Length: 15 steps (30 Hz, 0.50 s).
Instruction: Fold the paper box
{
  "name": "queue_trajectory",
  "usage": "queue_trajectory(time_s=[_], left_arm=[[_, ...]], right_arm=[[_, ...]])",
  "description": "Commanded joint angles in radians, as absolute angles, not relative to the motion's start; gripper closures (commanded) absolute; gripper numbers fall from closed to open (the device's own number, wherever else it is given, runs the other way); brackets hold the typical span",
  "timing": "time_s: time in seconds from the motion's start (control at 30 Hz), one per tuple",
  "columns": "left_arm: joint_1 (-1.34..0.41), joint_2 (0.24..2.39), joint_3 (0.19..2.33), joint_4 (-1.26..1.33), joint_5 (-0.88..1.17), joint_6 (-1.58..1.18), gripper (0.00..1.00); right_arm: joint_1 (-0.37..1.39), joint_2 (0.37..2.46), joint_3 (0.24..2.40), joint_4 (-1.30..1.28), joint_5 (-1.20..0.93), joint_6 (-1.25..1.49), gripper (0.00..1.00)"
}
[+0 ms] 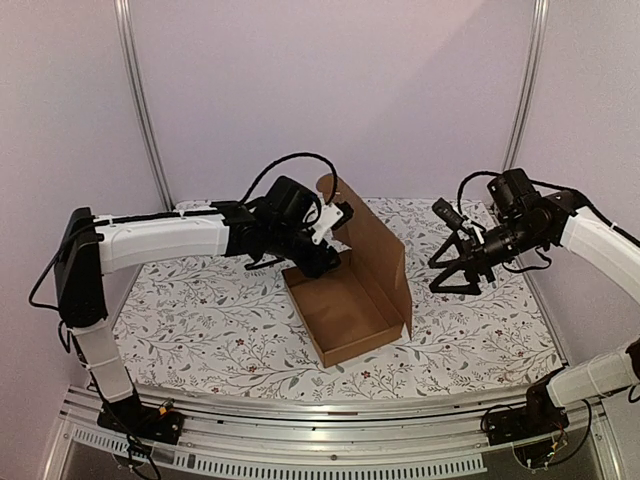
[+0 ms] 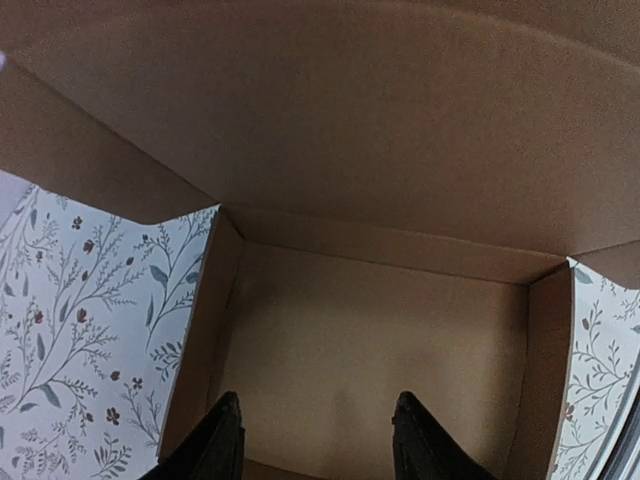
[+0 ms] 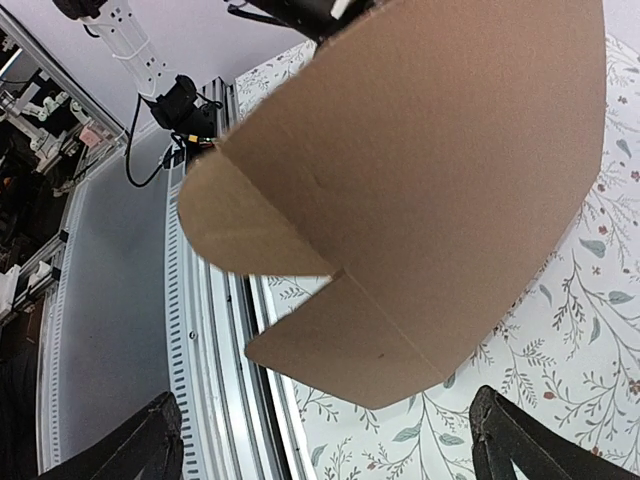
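Note:
The paper box (image 1: 348, 312) is a brown cardboard tray on the floral table, its lid (image 1: 378, 243) standing upright along the right side. My left gripper (image 1: 324, 264) hovers over the tray's far left corner. In the left wrist view, the left gripper (image 2: 318, 400) is open over the tray floor (image 2: 370, 320), with nothing between its fingers. My right gripper (image 1: 437, 275) hovers open to the right of the lid, apart from it. The right wrist view has the right gripper (image 3: 325, 405) spread wide, facing the lid's outer face (image 3: 440, 170) and a rounded side flap (image 3: 255, 225).
A floral cloth (image 1: 200, 310) covers the table. An aluminium rail (image 1: 330, 420) runs along the near edge, also seen as the rail (image 3: 215, 400) in the right wrist view. Metal frame posts (image 1: 142, 100) rise at the back corners against pale walls.

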<state>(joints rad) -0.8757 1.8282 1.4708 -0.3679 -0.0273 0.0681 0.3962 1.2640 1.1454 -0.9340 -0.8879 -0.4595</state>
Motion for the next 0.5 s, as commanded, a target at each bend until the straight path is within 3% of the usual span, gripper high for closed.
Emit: queue_trajectory(time_s=[0.0,0.3,0.47], left_arm=[[-0.858,1.768,1.509,-0.308,0.057,0.094,0.49],[-0.887,1.929,1.806,-0.326,0.037,0.038,0.50],[-0.887,1.944,1.804,-0.284,0.022,-0.026,0.52]], right_arm=[[0.429,1.266,1.305,-0.956,-0.863,-0.407,0.01],[0.487,1.459,1.827,-1.132,-0.586,-0.165,0.01],[0.561,1.593,1.867,-1.154,-0.488,-0.141,0.01]])
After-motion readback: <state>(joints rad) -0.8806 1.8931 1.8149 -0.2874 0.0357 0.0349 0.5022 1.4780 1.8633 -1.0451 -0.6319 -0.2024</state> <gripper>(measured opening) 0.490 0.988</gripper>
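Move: The standing lid's middle lies about 6 cm ahead of the left hand, 10 cm to its right and 4 cm below. From the wide-open right hand, the lid is roughly 17 cm ahead, 13 cm to its left and 10 cm lower. The open tray's middle is some 3 cm ahead of the left hand, 4 cm to its right and 15 cm below, or about 15 cm ahead and 19 cm left of the right hand, 21 cm lower. Upward, both hands climb fast, still open. The left, about half open, rises some 14 cm along the lid's inner side towards its top edge, drifting right, its fingers tipping up about 20 degrees; contact can't be made out. The right, outside the lid, goes up about 16 cm, then also forward and slightly left, fingers swinging towards forward. ##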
